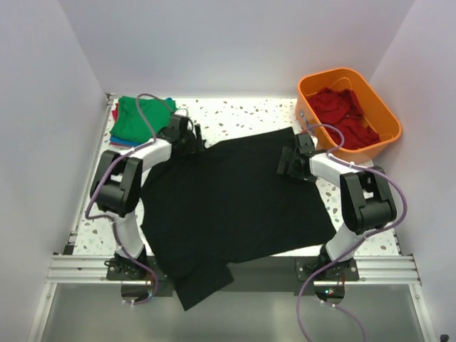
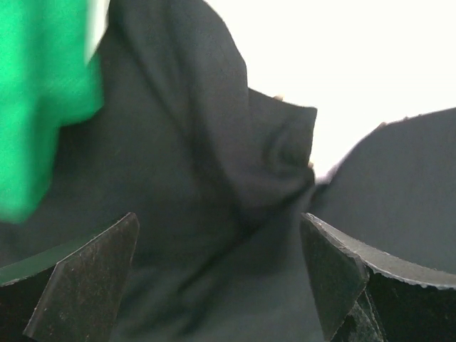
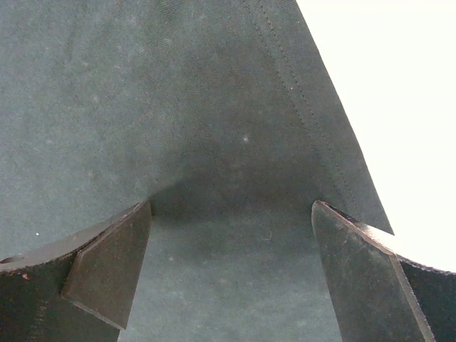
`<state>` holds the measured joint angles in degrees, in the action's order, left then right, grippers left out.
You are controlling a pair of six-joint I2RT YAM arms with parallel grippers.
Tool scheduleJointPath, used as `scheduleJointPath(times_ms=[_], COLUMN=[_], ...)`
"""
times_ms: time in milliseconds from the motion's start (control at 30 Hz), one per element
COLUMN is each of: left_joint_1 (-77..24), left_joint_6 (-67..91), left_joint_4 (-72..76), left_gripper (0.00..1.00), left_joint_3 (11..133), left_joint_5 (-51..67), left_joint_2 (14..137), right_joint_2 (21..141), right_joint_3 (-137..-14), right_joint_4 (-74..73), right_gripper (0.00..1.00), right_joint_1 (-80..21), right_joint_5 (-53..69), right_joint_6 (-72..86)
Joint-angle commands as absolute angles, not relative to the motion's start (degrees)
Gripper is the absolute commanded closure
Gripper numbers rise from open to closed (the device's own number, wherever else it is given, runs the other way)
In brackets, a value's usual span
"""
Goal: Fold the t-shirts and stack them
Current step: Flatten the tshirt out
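Note:
A large black t-shirt (image 1: 235, 199) lies spread over the table, its lower part hanging over the near edge. My left gripper (image 1: 191, 142) hovers open at the shirt's upper left corner, with rumpled black cloth (image 2: 214, 214) between and below its fingers. At the shirt's upper right edge my right gripper (image 1: 288, 162) is open too, and flat black cloth with a stitched hem (image 3: 235, 178) fills its view. A folded green t-shirt (image 1: 137, 117) tops a small stack at the back left, blue and red edges showing under it; green cloth (image 2: 39, 100) shows in the left wrist view. Red t-shirts (image 1: 342, 114) lie in the tub.
An orange plastic tub (image 1: 385, 117) stands at the back right corner. White walls close in the left, back and right sides. The speckled tabletop (image 1: 249, 114) shows bare behind the black shirt. A metal rail (image 1: 399, 267) runs along the near edge.

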<state>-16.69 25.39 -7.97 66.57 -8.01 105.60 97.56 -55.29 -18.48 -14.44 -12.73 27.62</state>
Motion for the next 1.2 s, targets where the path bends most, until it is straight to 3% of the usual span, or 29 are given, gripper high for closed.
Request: scheduleJointPath(times_ms=[0, 300, 633, 967, 1167], left_joint_1=[-18.4, -18.4, -15.2, -13.3, -13.1], left_joint_6=[23.1, 20.1, 20.2, 22.4, 22.3], left_joint_4=[-5.7, -14.9, -24.4, -17.7, -14.9], left_gripper=[0.00, 0.00, 0.00, 0.00, 0.00], left_joint_3=[74.4, 95.8, 127.9, 138.9, 139.3], left_joint_5=[-7.2, -7.6, -4.9, -2.3, -4.0], left_joint_2=[111.2, 129.8, 151.6, 158.7, 156.4], right_joint_2=[95.9, 95.7, 100.4, 106.9, 106.7], right_joint_3=[-52.6, -53.2, -58.7, -68.5, -73.3], right_joint_4=[-23.8, -25.5, -25.2, -26.8, -26.4], right_gripper=[0.01, 0.01, 0.01, 0.01, 0.01], right_joint_1=[-13.9, -13.7, -13.7, -13.6, -13.4], right_joint_5=[-15.6, -16.7, -17.1, -19.5, -19.3], right_joint_6=[29.4, 30.4, 30.1, 29.2, 26.3])
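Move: The left gripper hangs wide open just above the black t-shirt, its bunched far-left part about 7 cm ahead and some 4 cm below; the green stack lies about 18 cm to its left and 10 cm farther out. The right fingers, open and down on the shirt, have its right edge about 7 cm to their right and its far right corner about 18 cm ahead, 1 cm left; the orange basket stands some 22 cm right, 22 cm ahead. Sweep the left gripper about 24 cm forward and slightly right, easing down 2 cm onto the black cloth and dragging its left side towards the far table edge, fingers open and tipping up some 15 degrees. Keep the open right fingers on the cloth near its right edge: ease back a little, hold, then slide about 6 cm forward with the cloth. ##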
